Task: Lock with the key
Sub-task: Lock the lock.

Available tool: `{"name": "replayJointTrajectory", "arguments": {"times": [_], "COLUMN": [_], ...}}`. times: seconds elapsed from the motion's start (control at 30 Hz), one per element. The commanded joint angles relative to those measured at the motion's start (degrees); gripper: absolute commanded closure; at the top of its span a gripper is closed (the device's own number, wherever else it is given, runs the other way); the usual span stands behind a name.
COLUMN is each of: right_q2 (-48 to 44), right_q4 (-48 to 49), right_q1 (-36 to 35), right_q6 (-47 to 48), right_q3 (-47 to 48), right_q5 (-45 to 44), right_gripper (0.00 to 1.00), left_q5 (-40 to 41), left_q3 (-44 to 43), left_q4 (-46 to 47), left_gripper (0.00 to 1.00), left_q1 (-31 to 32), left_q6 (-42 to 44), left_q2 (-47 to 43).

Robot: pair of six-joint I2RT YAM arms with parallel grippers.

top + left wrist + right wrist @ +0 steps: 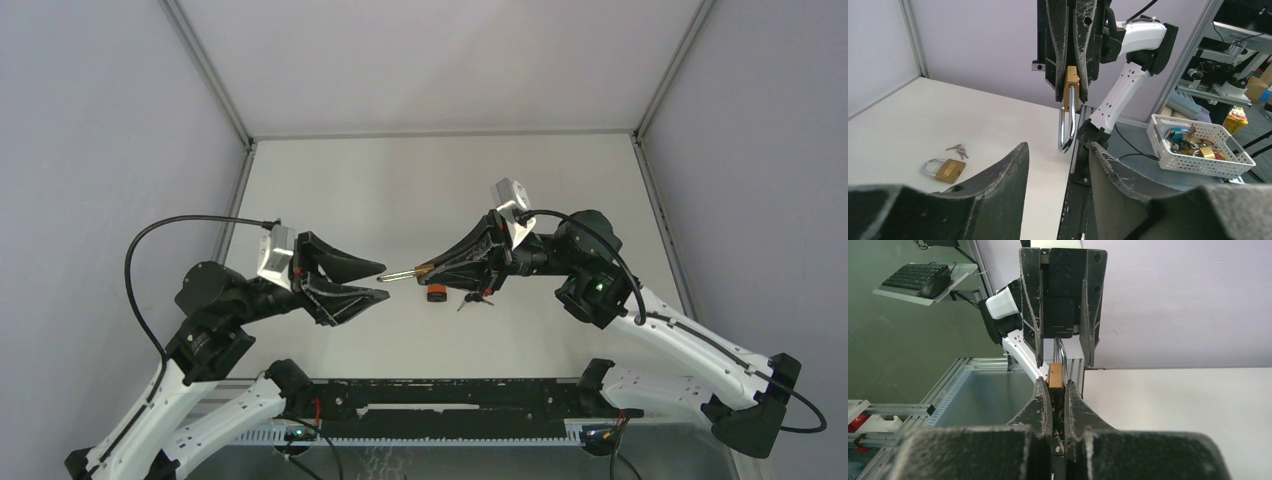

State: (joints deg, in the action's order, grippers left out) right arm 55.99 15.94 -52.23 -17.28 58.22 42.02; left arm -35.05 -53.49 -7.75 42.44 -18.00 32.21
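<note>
My right gripper (1057, 385) is shut on the brass body of a padlock (1056, 376) and holds it in the air, its silver shackle (400, 272) pointing left. In the left wrist view the same padlock (1071, 80) hangs from the right fingers, and the shackle (1067, 130) ends level with my left fingertips. My left gripper (385, 279) is open with the shackle's tip in the gap, touching neither finger. A second brass padlock (945, 169) lies on the table, with a small bunch of keys (958, 148) beside it. The same keys (475, 298) lie under the right arm.
The second padlock (437, 294) lies on the table below the held one. A white basket (1198, 147) of locks and odds stands off the table's near side. A black rail (450, 395) runs along the near edge between the arm bases.
</note>
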Motion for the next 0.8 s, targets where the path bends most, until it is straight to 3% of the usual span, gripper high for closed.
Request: {"name": "replayJointTrajectory", "arguments": {"times": [0.0,0.43,0.77], "right_q2": [0.1,0.1,1.8], "right_q4": [2.8,1.7,2.9], "right_q1": [0.0,0.0,-0.9], "right_q6": [0.0,0.9,2.0], "right_q3": [0.5,0.5,0.5], "right_q5": [-1.3,-2.3,-2.5], "right_gripper": [1.00,1.00,1.00], "left_q5": [-0.9,-1.2,-0.6], "left_q3": [-3.9,-3.0,-0.7], "left_q4": [2.9,4.2,9.0], "left_gripper": [0.51,0.98,1.00], "left_q1": [0.7,2.6,4.2], "left_q6": [0.3,-1.8,-3.1], "left_q2": [0.7,2.0,1.9]}}
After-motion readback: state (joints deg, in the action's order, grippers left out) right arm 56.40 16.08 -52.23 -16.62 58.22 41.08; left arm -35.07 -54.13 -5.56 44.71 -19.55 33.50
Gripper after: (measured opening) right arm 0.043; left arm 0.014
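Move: The small brass lock is held in the air by the right hand, its middle about 3 cm to the left of that hand and 3 cm to the right of the left hand, level with both, its shackle end already between the left fingers. On the table some 40 cm below the left hand, the orange lock lies about 12 cm ahead and 8 cm right; its black keys are 7 cm right of that lock. The left fingers close from half open and pinch the shackle end, drifting about 1 cm up and back. ##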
